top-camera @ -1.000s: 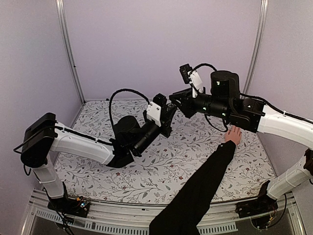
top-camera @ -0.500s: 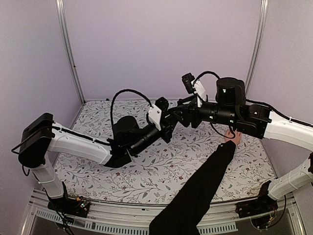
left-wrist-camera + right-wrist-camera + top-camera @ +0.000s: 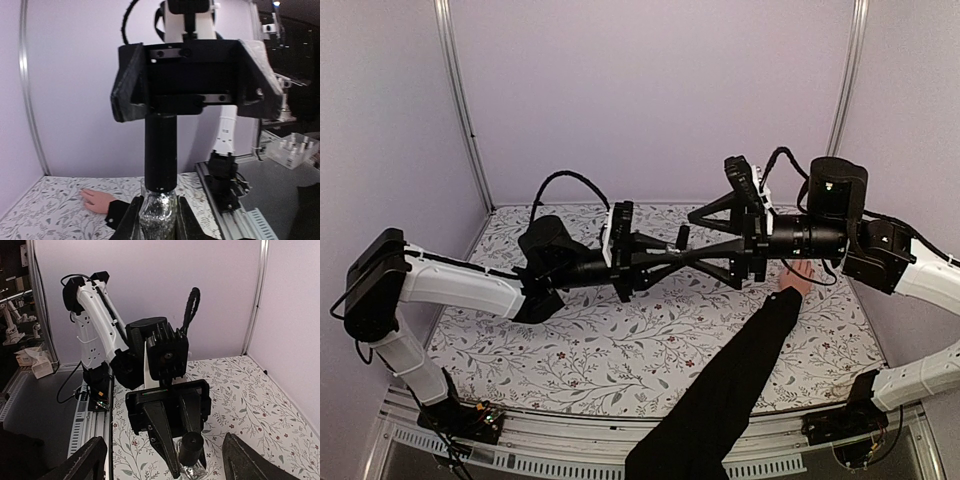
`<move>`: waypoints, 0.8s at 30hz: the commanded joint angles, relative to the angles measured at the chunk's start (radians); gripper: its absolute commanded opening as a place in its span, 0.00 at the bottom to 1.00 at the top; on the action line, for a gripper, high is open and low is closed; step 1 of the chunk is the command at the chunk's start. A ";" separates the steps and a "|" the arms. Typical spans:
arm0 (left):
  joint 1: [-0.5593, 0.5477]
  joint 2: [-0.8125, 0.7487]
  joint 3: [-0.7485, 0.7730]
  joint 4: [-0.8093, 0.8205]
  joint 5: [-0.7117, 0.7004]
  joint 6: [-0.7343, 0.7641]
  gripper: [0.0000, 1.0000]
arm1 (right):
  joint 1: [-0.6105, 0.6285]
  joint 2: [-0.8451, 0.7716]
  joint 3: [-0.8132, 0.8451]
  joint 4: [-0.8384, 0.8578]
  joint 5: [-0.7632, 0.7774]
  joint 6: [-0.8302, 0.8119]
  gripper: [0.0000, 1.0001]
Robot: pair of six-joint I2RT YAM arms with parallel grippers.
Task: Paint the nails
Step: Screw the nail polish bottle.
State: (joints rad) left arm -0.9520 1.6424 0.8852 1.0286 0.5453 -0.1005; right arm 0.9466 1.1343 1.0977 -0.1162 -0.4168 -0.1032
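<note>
My left gripper is shut on a small glitter-filled bottle whose long black cap points up in front of my right gripper. In the top view the left gripper and right gripper meet nose to nose above the table, with the cap between the right fingers. The right gripper stands wide open, apart from the cap. A bare hand in a long black sleeve lies flat on the table. Its nails are too small to make out on the fingers.
The floral tablecloth covers the table between purple walls. The sleeved arm crosses the table's right front. The right arm's body hangs over the hand's fingertips. Metal frame posts stand at the back corners.
The right gripper has opened wide and turned level toward the left one. The left arm has swung the bottle toward the table's front, bringing its cap between the right fingers. The hand stayed put.
</note>
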 commanded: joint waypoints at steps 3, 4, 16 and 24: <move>0.019 0.012 0.032 0.105 0.439 -0.143 0.00 | -0.006 -0.032 0.038 -0.100 -0.238 -0.127 0.78; 0.019 0.021 0.039 0.125 0.469 -0.170 0.00 | -0.005 -0.028 0.048 -0.115 -0.263 -0.139 0.75; -0.006 0.113 0.123 0.191 0.581 -0.332 0.00 | -0.003 0.068 0.124 -0.179 -0.456 -0.192 0.55; -0.012 0.130 0.142 0.188 0.584 -0.338 0.00 | 0.007 0.099 0.125 -0.170 -0.465 -0.197 0.39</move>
State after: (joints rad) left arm -0.9565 1.7584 0.9997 1.1927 1.1137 -0.4217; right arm 0.9485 1.2240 1.1923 -0.2836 -0.8520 -0.2924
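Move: The black cap of the nail polish bottle, which the right hand is about to close on, lies about 2 cm to the left of that open hand, roughly 1 cm farther out and 2 cm below it. The bottle's glass body is under the cap, some 6 cm below the right hand, 2 cm left and 1 cm farther out. The left fingers already hold that body, with the cap about 4 cm straight above the left hand. Back towards the base both hands swing together, the left about 8 cm while turning some 35 degrees clockwise with its grip kept on the bottle, the right about 6.5 cm while turning roughly 25 degrees counter-clockwise. The right fingers close to about half their gap around the cap, that hand edging left and, late on, sinking a little; a firm pinch isn't seen yet. ##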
